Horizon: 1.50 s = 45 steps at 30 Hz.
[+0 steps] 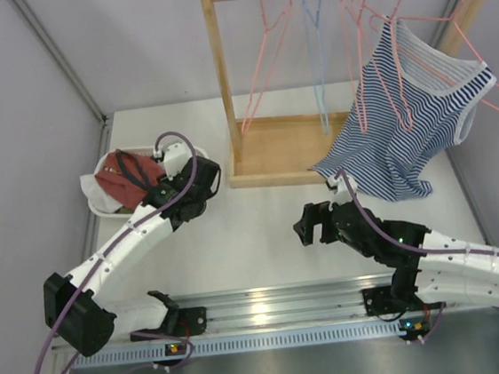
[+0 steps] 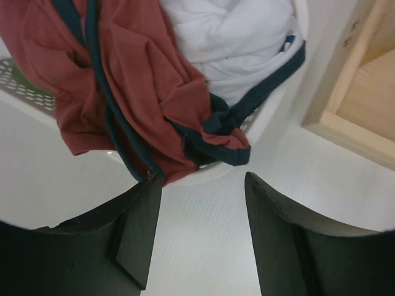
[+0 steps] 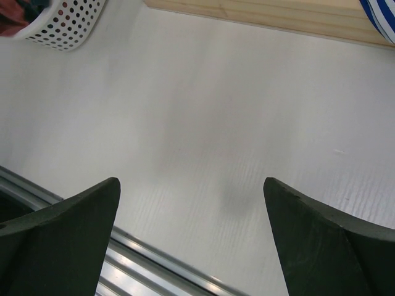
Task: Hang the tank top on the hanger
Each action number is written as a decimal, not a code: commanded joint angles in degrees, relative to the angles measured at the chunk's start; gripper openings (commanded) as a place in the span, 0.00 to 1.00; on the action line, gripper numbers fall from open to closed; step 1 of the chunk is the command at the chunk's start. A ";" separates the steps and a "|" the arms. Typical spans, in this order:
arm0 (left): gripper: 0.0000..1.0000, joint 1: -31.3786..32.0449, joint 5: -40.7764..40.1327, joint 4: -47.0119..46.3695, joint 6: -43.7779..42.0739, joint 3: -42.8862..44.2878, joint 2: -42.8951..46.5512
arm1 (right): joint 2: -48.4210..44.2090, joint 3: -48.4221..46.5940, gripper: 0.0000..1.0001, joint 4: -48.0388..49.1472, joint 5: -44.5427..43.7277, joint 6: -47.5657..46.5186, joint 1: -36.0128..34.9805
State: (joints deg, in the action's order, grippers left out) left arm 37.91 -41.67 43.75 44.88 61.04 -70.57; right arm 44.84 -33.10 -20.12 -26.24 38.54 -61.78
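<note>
The rust-red tank top (image 1: 132, 177) with navy trim lies crumpled in a white basket (image 1: 99, 203) at the left, spilling over the near rim. It also shows in the left wrist view (image 2: 142, 80), next to a white cloth (image 2: 241, 37). My left gripper (image 1: 161, 180) is open just in front of the basket; in its own view (image 2: 200, 185) the left fingertip touches the shirt's hanging hem, with nothing between the jaws. An empty pink hanger (image 1: 263, 60) hangs at the rail's left end. My right gripper (image 1: 305, 226) is open and empty over the table (image 3: 191, 185).
A wooden rack (image 1: 217, 83) with a tray base (image 1: 281, 148) stands at the back. It holds a light blue hanger (image 1: 316, 55), more pink hangers (image 1: 368, 40) and a blue-and-white striped tank top (image 1: 404, 126). A metal rail (image 1: 271, 305) runs along the near edge.
</note>
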 commanded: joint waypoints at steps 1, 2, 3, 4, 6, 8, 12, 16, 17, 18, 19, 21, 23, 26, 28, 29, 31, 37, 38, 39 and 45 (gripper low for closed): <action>0.61 -2.75 -1.13 -0.24 1.61 -1.62 -0.71 | -0.81 -0.74 1.00 0.43 0.14 -0.75 -0.80; 0.61 -3.80 -1.22 -0.41 1.70 -2.23 -1.06 | -0.89 -0.65 1.00 0.34 0.31 -0.66 -0.80; 0.61 -4.07 -1.74 -0.94 1.61 -2.58 -1.33 | -0.89 -0.47 1.00 0.34 0.31 -0.40 -0.89; 0.61 -4.60 -1.49 -1.38 1.35 -2.94 -2.11 | -0.98 -0.38 1.00 0.43 0.31 -0.40 -0.80; 0.61 -5.83 -1.22 -2.00 0.73 -3.55 -2.91 | -0.89 0.05 1.00 0.52 0.40 -0.14 -0.80; 0.61 -6.62 -1.83 -2.00 1.17 -4.08 -4.23 | -0.89 0.32 1.00 0.43 0.40 0.04 -0.80; 0.61 -7.76 -1.84 -3.49 1.26 -5.31 -5.72 | -0.89 0.93 1.00 0.61 0.40 0.56 -0.80; 0.61 -8.47 -1.83 -4.02 1.52 -5.93 -7.56 | -0.72 1.20 1.00 0.34 0.49 0.74 -0.80; 0.61 -8.55 -1.84 -4.11 1.61 -6.02 -7.74 | -0.81 1.20 1.00 0.17 0.40 0.83 -0.80; 0.60 -8.64 -1.75 -4.11 1.70 -6.10 -7.92 | -0.72 1.20 1.00 0.17 0.40 1.00 -0.80; 0.60 -8.73 -1.57 -4.28 1.70 -6.36 -8.10 | -0.81 1.20 1.00 0.08 0.40 0.92 -0.80; 0.58 -8.82 -1.57 -4.90 1.52 -7.07 -8.18 | -0.81 1.29 1.00 0.17 0.49 1.01 -0.80; 0.55 -8.82 -1.40 -5.68 1.26 -7.51 -8.18 | -0.81 1.37 1.00 0.17 0.31 1.01 -0.80; 0.38 -8.91 -1.57 -6.04 0.38 -7.34 -7.57 | -0.81 1.29 1.00 0.26 0.40 1.01 -0.71; 0.20 -8.91 -1.57 -6.13 -0.93 -6.38 -6.61 | -0.63 1.29 1.00 0.34 0.40 1.01 -0.80; 0.00 -8.91 -1.57 -5.78 -1.37 -5.85 -6.25 | -0.63 1.20 1.00 0.34 0.49 1.01 -0.80; 0.00 -8.82 -1.57 -4.47 -3.03 -3.31 -4.68 | -0.28 1.11 1.00 0.43 0.49 1.01 -0.80; 0.00 -8.82 1.14 0.28 -8.92 8.19 0.50 | 0.51 0.41 1.00 1.13 0.31 0.39 -0.80; 0.00 -8.73 1.76 0.81 -9.63 9.88 1.04 | 0.60 0.41 1.00 1.92 0.22 0.13 -0.80; 0.00 -8.73 2.46 1.34 -10.34 11.37 1.74 | 0.95 0.32 1.00 2.36 0.31 0.04 -0.71; 0.00 -5.75 5.11 5.90 -13.15 20.69 2.71 | 2.09 -0.47 1.00 7.36 1.54 -0.93 -0.80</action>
State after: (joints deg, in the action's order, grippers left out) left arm 30.30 -38.48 45.69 34.52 78.70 -68.64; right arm 46.46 -31.51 -18.92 -25.41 38.57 -61.78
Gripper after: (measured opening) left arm 0.035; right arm 0.996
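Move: The red tank top's dark-trimmed near corner hangs at the basket rim, about 5 cm to the left hand's left, level fore and aft, some 8 cm lower. The basket's middle lies roughly 16 cm left and 5 ahead; the white shirt about 8 cm ahead and 6 left; the rack base's near corner some 5 cm ahead and 5 right. From the right hand, that tank top corner is about 30 cm left and 11 ahead, a little lower. Sinking about 7 cm and leftward, the left hand pinches the tank top's corner, then lifts some 19 cm. ##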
